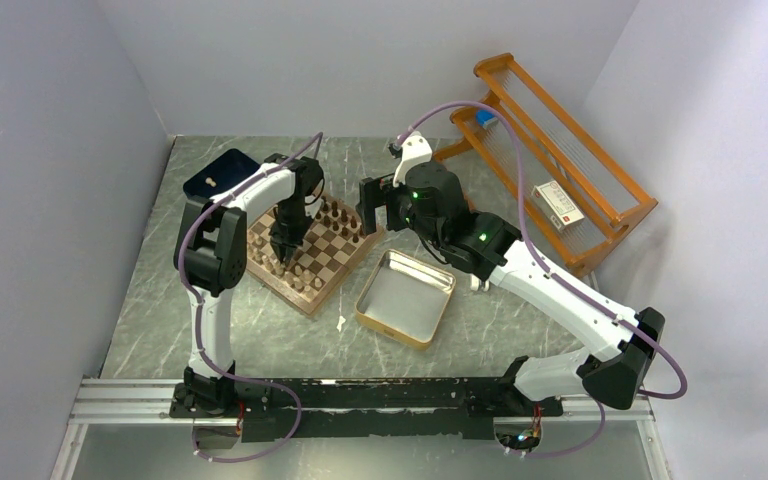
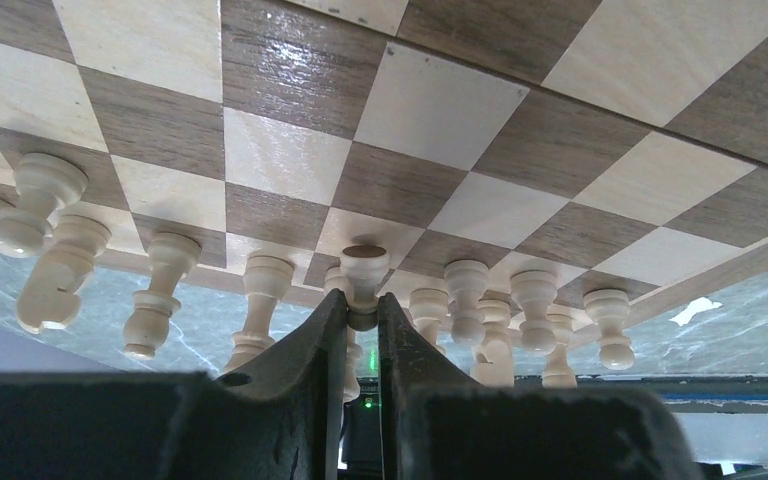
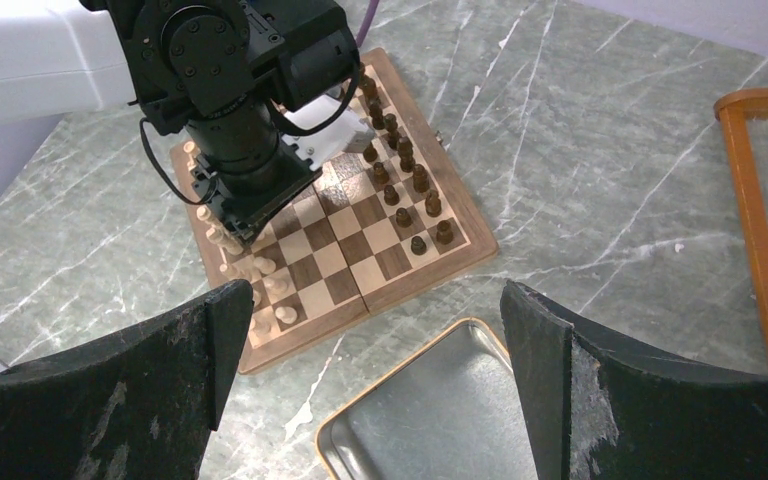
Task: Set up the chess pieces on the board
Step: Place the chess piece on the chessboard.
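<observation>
The board [image 1: 305, 303] lies left of centre on the table. Dark chess pieces [image 3: 400, 170] stand in two rows along its far side, and pale chess pieces [image 3: 250, 270] crowd its near-left side. My left gripper [image 1: 285, 250] points down over the pale side. In the left wrist view, the left gripper [image 2: 363, 312] is shut on one pale piece [image 2: 365, 270] by its upper part. The felt base of this piece shows, just off the squares beside the pale row [image 2: 470, 290]. My right gripper [image 3: 378, 310] hangs open and empty above the board's right edge, over the tin.
A silver gold-rimmed tin [image 1: 405, 297] lies right of the board. A navy tray [image 1: 222, 172] sits at the back left. An orange wooden rack [image 1: 550, 150] holding a small box stands at the back right. A pale speck [image 1: 341, 322] lies on the marble near the tin.
</observation>
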You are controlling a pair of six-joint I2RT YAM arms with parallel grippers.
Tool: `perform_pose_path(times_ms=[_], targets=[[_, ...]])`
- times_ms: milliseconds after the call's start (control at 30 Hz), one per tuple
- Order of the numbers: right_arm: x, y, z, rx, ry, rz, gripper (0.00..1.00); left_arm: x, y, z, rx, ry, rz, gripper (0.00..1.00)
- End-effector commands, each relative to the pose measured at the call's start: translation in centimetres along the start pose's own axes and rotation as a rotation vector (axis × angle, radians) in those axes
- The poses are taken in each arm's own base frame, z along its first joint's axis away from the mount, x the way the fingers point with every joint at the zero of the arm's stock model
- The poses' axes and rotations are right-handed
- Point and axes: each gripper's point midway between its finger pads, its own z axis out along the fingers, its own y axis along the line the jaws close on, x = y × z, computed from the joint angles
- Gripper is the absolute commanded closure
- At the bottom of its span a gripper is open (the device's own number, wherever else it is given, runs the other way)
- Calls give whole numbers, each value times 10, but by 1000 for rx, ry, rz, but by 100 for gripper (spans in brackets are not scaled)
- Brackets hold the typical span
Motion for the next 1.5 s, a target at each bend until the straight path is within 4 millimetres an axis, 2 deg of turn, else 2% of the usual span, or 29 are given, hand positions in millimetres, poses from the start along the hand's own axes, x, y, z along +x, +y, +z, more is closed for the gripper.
perform_pose_path(times_ms=[0, 500, 700, 867, 900, 933, 967, 1133, 1300, 1400, 1467], targets=[[-11, 0, 0, -3, -34, 0, 0, 6, -4, -6, 1, -3, 16, 81], [-10, 1, 1, -8, -31, -5, 0, 0, 0, -17, -17, -40, 2, 81], [-9, 0, 1, -5, -33, -1, 0, 4, -1, -12, -18, -19, 8, 78], [-9, 0, 0, -4, -34, -1, 0, -6, 0, -18, -20, -48, 2, 75], [-8, -1, 0, -3, -32, -2, 0, -7, -1, -19, -16, -50, 2, 69], [-8, -1, 0, -1, -31, -3, 0, -8, -1, -19, -16, -50, 2, 11], [-9, -1, 0, -1, -32, -3, 0, -8, -1, -18, -15, -51, 2, 2], [-7, -1, 0, 1, -30, -3, 0, -16, -1, -24, -19, -75, -2, 0], [-8, -1, 1, 1, -29, -1, 0, -33, 0, -42, -22, -152, -23, 0], [-8, 1, 2, -6, -29, 3, 0, -49, 5, -63, -40, -234, -59, 0], [-8, 4, 4, -20, -26, 9, 0, -62, 13, -84, -76, -318, -106, 0]])
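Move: My left hand already has the light pawn's head pinched, with its square directly beneath, about 3 cm below my fingers. Around that square, a taller light piece stands 2 cm left and 2 cm nearer me. The next light pawns are roughly 7 cm left and 6 cm farther out, and 5 cm right and 3 cm nearer. From my idle right hand the square lies some 21 cm left, 2 cm ahead and 29 cm below. I hold my left hand still over the square at first, keeping the pawn upright. Then I snap the fingers wide open to let go of its head, and pull away forward and up at once, about 5 cm in all and drifting slightly right. The fingertips swing forward a little, some 10 degrees, as I leave the row of light pieces. ##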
